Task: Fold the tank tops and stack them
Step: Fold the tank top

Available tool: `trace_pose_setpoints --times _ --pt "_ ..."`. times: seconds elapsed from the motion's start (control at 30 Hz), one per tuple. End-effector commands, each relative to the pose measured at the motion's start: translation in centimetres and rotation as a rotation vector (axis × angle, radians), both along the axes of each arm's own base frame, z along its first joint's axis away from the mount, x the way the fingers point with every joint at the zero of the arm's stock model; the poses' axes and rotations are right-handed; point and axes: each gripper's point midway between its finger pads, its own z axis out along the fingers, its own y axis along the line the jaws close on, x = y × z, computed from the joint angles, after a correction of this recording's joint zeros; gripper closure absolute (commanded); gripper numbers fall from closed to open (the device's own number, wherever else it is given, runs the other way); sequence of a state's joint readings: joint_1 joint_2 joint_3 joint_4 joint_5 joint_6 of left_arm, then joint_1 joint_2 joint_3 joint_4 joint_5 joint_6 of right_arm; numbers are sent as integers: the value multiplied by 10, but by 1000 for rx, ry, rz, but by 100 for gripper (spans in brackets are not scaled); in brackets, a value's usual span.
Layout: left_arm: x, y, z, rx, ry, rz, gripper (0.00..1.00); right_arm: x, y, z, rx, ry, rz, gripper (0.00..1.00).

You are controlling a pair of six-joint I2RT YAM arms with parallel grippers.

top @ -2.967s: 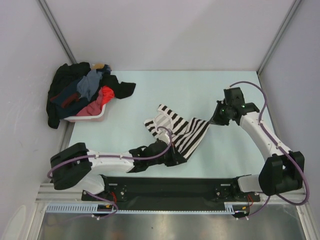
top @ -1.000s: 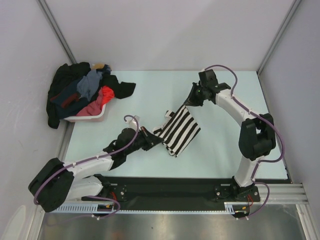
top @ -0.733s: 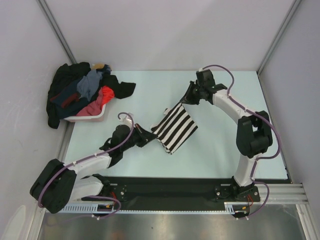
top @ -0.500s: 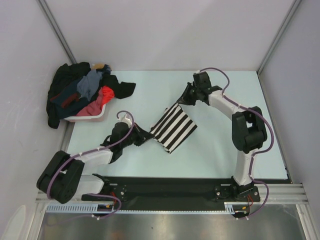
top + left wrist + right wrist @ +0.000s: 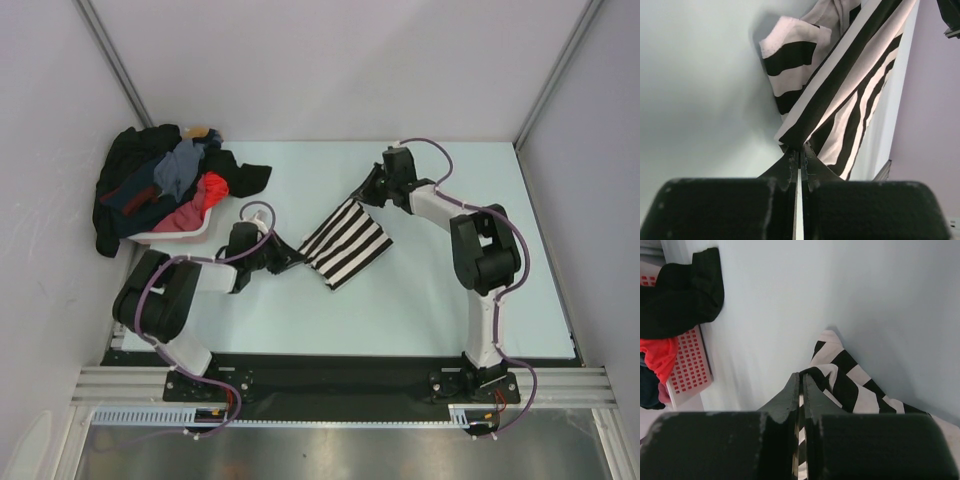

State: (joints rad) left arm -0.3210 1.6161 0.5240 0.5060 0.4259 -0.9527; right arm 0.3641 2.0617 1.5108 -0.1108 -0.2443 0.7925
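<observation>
The black-and-white striped tank top hangs stretched between both grippers over the middle of the table. My left gripper is shut on its near-left corner; in the left wrist view the striped cloth runs away from the left gripper's pinched tips. My right gripper is shut on the far edge, and the right wrist view shows striped cloth bunched at the right gripper's closed tips. A navy top with dark red trim lies in the clothes heap at the back left.
A pale pink basket at the back left holds a heap of dark, grey-blue and red clothes, some draped over its rim. The basket's perforated wall shows in the right wrist view. Enclosure walls stand left, right and behind.
Both grippers have carried the striped tank top toward the back left. The left arm has swung far left and folded up; the right arm reaches further back. The cloth is now pulled flatter.
</observation>
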Motion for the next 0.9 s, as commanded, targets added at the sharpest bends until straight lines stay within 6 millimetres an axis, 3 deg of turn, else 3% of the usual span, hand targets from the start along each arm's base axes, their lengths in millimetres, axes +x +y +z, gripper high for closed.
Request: trace_pose_setpoints --times 0.0,0.23,0.33,0.6,0.8,0.87 --pt "11 -1 -5 34 -12 -66 98 44 -23 15 27 -134 -140 100" --pt "36 -1 15 53 -62 -73 99 44 -34 3 49 -139 -170 100" --pt "42 2 27 84 -92 -81 99 37 -41 12 55 -168 -188 100" --pt "47 3 57 114 -164 -99 99 16 -60 60 66 -300 -227 100" --pt "48 -3 78 78 -193 -113 99 9 -68 71 74 -327 -237 100" --pt "50 -3 76 85 -181 -117 99 9 -69 76 75 -336 -242 100"
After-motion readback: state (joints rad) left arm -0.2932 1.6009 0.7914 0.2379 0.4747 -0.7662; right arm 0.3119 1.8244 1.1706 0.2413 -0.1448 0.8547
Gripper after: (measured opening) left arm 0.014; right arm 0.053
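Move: Both hands already hold the tank top's upper edge. Its striped middle is about 5 cm ahead of the left hand, 9 cm to its right and some 4 cm lower; from the right hand it is roughly 12 cm back, 3 cm left and 8 cm lower. From the left hand, the black garment's end lies about 21 cm ahead and 11 cm left, and the laundry basket some 18 cm ahead and 28 cm left, both near its height. Still pinching the tank top's edge at both ends, the hands keep it stretched between them while shifting it. The left hand goes forward about 4 cm, then rises some 5 cm. The right hand moves right 5 cm throughout, first edging forward and sinking, then drawing back a little and rising about 8 cm from its low point, its fingers tipping up some 15 degrees as it turns slightly clockwise. ##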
